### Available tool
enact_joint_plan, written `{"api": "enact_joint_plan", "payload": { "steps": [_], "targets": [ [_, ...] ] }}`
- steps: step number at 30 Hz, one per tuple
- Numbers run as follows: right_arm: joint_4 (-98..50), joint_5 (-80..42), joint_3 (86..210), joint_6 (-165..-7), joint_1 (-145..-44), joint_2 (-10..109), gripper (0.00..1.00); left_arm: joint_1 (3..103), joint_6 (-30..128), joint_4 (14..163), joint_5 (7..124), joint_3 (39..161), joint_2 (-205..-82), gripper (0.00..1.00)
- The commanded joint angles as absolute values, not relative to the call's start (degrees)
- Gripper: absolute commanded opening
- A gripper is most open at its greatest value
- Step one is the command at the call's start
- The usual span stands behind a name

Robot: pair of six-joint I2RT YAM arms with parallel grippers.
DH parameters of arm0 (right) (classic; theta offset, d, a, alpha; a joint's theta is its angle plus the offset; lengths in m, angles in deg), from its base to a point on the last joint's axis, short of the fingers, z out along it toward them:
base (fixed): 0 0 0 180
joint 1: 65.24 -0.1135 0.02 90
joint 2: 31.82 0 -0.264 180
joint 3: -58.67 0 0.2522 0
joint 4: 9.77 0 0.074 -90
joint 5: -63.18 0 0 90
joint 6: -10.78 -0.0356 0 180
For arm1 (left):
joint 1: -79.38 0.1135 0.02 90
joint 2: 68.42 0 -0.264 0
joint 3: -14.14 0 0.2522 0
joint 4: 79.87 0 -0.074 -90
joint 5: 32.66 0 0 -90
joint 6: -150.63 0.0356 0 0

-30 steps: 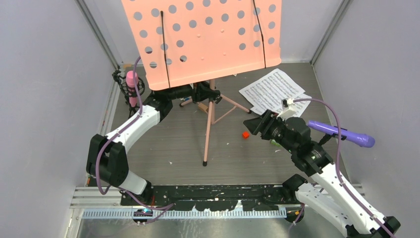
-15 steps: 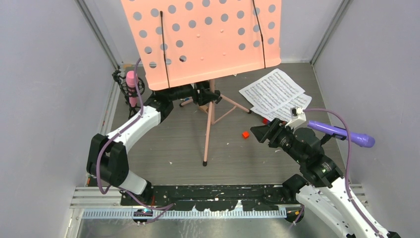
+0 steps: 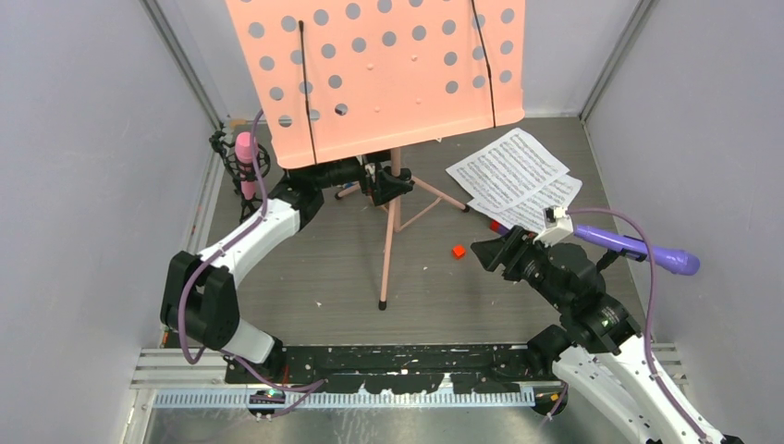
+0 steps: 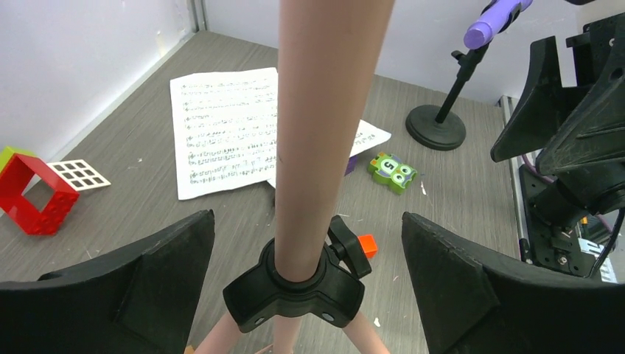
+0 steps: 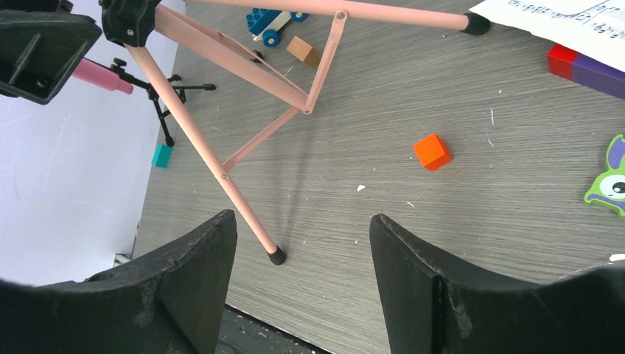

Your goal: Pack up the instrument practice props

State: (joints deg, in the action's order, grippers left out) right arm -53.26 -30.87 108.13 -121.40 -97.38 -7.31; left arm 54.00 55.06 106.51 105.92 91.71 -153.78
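Observation:
The pink perforated music rack point(image 3: 370, 65) stands at the back on its tripod legs point(image 3: 388, 250). My left gripper point(image 3: 377, 178) is open, its jaws either side of the rack's pole point(image 4: 324, 125) just above the black hub point(image 4: 295, 284), not touching it. The left gripper point(image 4: 307, 221) holds nothing. White sheet-music pages point(image 3: 507, 166) lie to the right. The purple microphone point(image 3: 638, 248) sits on its black mount point(image 4: 435, 133) at the right. The pink microphone point(image 3: 245, 162) is in its mount point(image 3: 222, 148) at the left. My right gripper point(image 3: 485, 252) is open and empty above the floor point(image 5: 302, 221).
An orange cube point(image 5: 432, 151) lies on the floor between the arms. A green monster block point(image 5: 612, 181), a red and purple block point(image 5: 582, 66), a blue toy car point(image 5: 276, 26), a tan block point(image 5: 304, 51) and a teal block point(image 5: 161, 155) are scattered around. A red frame block point(image 4: 33, 195) lies by the wall.
My right gripper has drawn back towards the near right, away from the sheet music, still open. My left gripper has edged slightly further around the pole.

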Motion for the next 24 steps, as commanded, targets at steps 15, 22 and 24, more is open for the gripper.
{"api": "enact_joint_plan", "payload": {
  "steps": [15,22,24],
  "targets": [
    [-36.0,-32.09,105.69,-111.95,-97.58,-3.84,0.72,53.81,59.16,97.93,91.57,83.78,-133.76,1.0],
    [-10.99,-28.78,99.56,-95.89,-97.58,4.85,0.75,53.81,55.41,93.37,79.94,75.61,-124.86,1.0],
    [-8.87,-27.74,100.38,-90.6,-97.58,8.59,0.75,53.81,54.41,93.59,80.49,73.18,-122.54,1.0]
  ]
}}
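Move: The music stand's black hub is between the left hand's open fingers, about 1 cm to its right and 2 cm below. The blue toy car is about 8 cm ahead, 10 cm left and 27 cm below that hand. From the right hand, the hub lies about 14 cm ahead, 17 cm left and 6 cm up; the orange cube is about 5 cm ahead, 4 cm left and 19 cm below, and the sheet music 20 cm ahead, 11 cm right, 20 cm below. The stand's post and hub are left free as the left hand, fingers staying wide open, rises about 5 cm, then sinks again while drawing left and back, ending some 8 cm left and swung about 20 degrees counter-clockwise. After a short pause the right hand, still open, heads forward and a little left towards the hub, about 6 cm, tilting its fingers up. ##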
